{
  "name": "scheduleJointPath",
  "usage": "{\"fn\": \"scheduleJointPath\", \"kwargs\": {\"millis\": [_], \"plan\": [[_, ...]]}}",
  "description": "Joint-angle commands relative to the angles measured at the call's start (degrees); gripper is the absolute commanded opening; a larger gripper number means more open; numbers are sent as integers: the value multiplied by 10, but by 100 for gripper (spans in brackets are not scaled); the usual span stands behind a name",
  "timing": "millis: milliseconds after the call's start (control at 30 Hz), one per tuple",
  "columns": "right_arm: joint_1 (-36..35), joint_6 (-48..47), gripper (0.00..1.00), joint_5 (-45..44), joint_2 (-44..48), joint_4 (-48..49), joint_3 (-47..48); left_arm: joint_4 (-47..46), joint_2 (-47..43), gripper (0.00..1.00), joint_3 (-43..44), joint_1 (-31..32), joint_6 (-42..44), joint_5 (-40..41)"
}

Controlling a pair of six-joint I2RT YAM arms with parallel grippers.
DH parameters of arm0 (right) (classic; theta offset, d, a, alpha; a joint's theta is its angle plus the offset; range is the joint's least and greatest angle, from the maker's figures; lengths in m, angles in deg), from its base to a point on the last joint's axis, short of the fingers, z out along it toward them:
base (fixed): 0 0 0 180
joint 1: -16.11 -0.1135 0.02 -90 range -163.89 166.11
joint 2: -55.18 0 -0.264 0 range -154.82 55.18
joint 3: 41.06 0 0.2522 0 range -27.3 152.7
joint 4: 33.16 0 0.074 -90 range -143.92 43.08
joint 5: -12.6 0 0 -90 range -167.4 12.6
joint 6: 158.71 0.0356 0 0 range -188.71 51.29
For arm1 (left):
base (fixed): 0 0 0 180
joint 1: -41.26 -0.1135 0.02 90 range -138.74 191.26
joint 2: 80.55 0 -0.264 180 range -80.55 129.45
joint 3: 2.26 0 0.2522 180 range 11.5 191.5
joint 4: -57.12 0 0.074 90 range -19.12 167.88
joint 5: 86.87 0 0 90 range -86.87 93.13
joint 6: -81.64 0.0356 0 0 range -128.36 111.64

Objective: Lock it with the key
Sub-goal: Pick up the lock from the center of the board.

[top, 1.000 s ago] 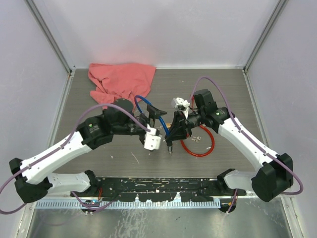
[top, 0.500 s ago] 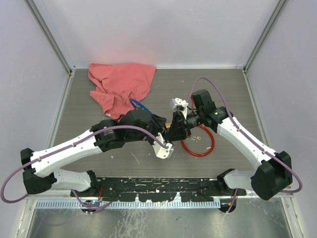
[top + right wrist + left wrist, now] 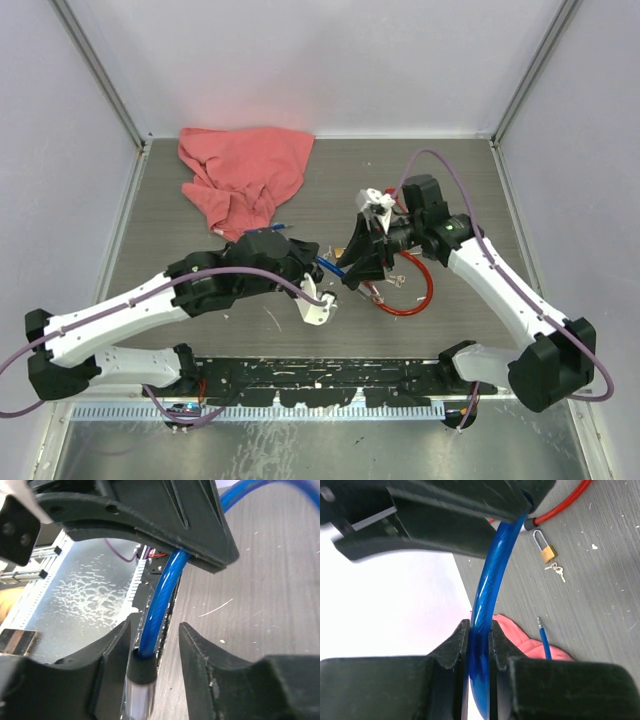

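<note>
A blue cable (image 3: 489,575) runs between both grippers above the table. My left gripper (image 3: 480,630) is shut on it, the pads pressing it from both sides. My right gripper (image 3: 155,630) is open; the cable's black collar and metal tip (image 3: 136,700) lie against one finger, with a gap to the other. In the top view the left gripper (image 3: 322,268) and right gripper (image 3: 358,266) nearly touch at mid-table. A small brass padlock (image 3: 548,554) lies on the table with the keys (image 3: 556,571) beside it, next to a red cable (image 3: 565,502).
The red cable (image 3: 412,300) forms a loop under the right arm. A pink cloth (image 3: 245,170) is bunched at the back left. The blue cable's other end (image 3: 543,640) lies by the cloth. Grey walls close in the table on three sides.
My left gripper swung in toward the right one and shut on the blue cable. The right gripper's jaws opened off the cable's end.
</note>
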Motion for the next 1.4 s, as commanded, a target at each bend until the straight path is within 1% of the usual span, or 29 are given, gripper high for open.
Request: {"fn": "scheduleJointPath", "kwargs": {"millis": [0,200,400,533,567,667,733,800,867,967,1067,1167,1267,1300,1367], "plan": [[38,12,52,41,52,19,40,-62,-61,0,-9,1,-70,27],[104,31,54,40,79,18,65,-95,-122,0,-58,0,-199,34],[137,35,54,20,84,19,76,-144,-197,0,-110,0,-349,34],[144,26,54,-26,82,27,71,-178,-240,0,-136,-1,-433,43],[143,43,54,-35,82,57,59,-190,-251,0,-143,0,-453,48],[143,131,54,-93,82,170,7,-227,-278,0,-161,-1,-503,50],[143,144,54,-113,80,202,-17,-253,-288,0,-172,-1,-538,50],[137,163,54,-110,76,244,-42,-275,-291,0,-176,-1,-566,49],[126,217,54,-91,79,322,-85,-296,-286,0,-176,-1,-593,50],[103,280,62,-86,84,452,-141,-331,-276,0,-177,-1,-640,67],[76,317,72,-85,82,541,-178,-385,-271,0,-187,-1,-685,84],[47,369,82,-91,75,664,-219,-435,-267,0,-200,-1,-712,91],[14,431,86,-101,61,778,-248,-472,-264,0,-207,-1,-728,101],[0,444,86,-108,55,801,-249,-484,-262,0,-209,-1,-731,102],[-32,451,86,-124,43,817,-241,-501,-257,0,-210,-1,-738,104]]}}
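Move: The lock lies on the board about 13 cm ahead of the right hand, 2 cm to its left and some 22 cm below. The small keys lie about 3 cm left of the lock and 1 cm nearer; the red hose loop centres 6 cm ahead of that hand and 12 cm to its right, also on the board. From the left hand, still pinching the blue cable, the lock is about 9 cm ahead, 6 cm right, 25 cm down. Left lifts and rolls the blue cable some 8 cm; right, opening wide, arcs up-right off it, forward, down, back-left. ##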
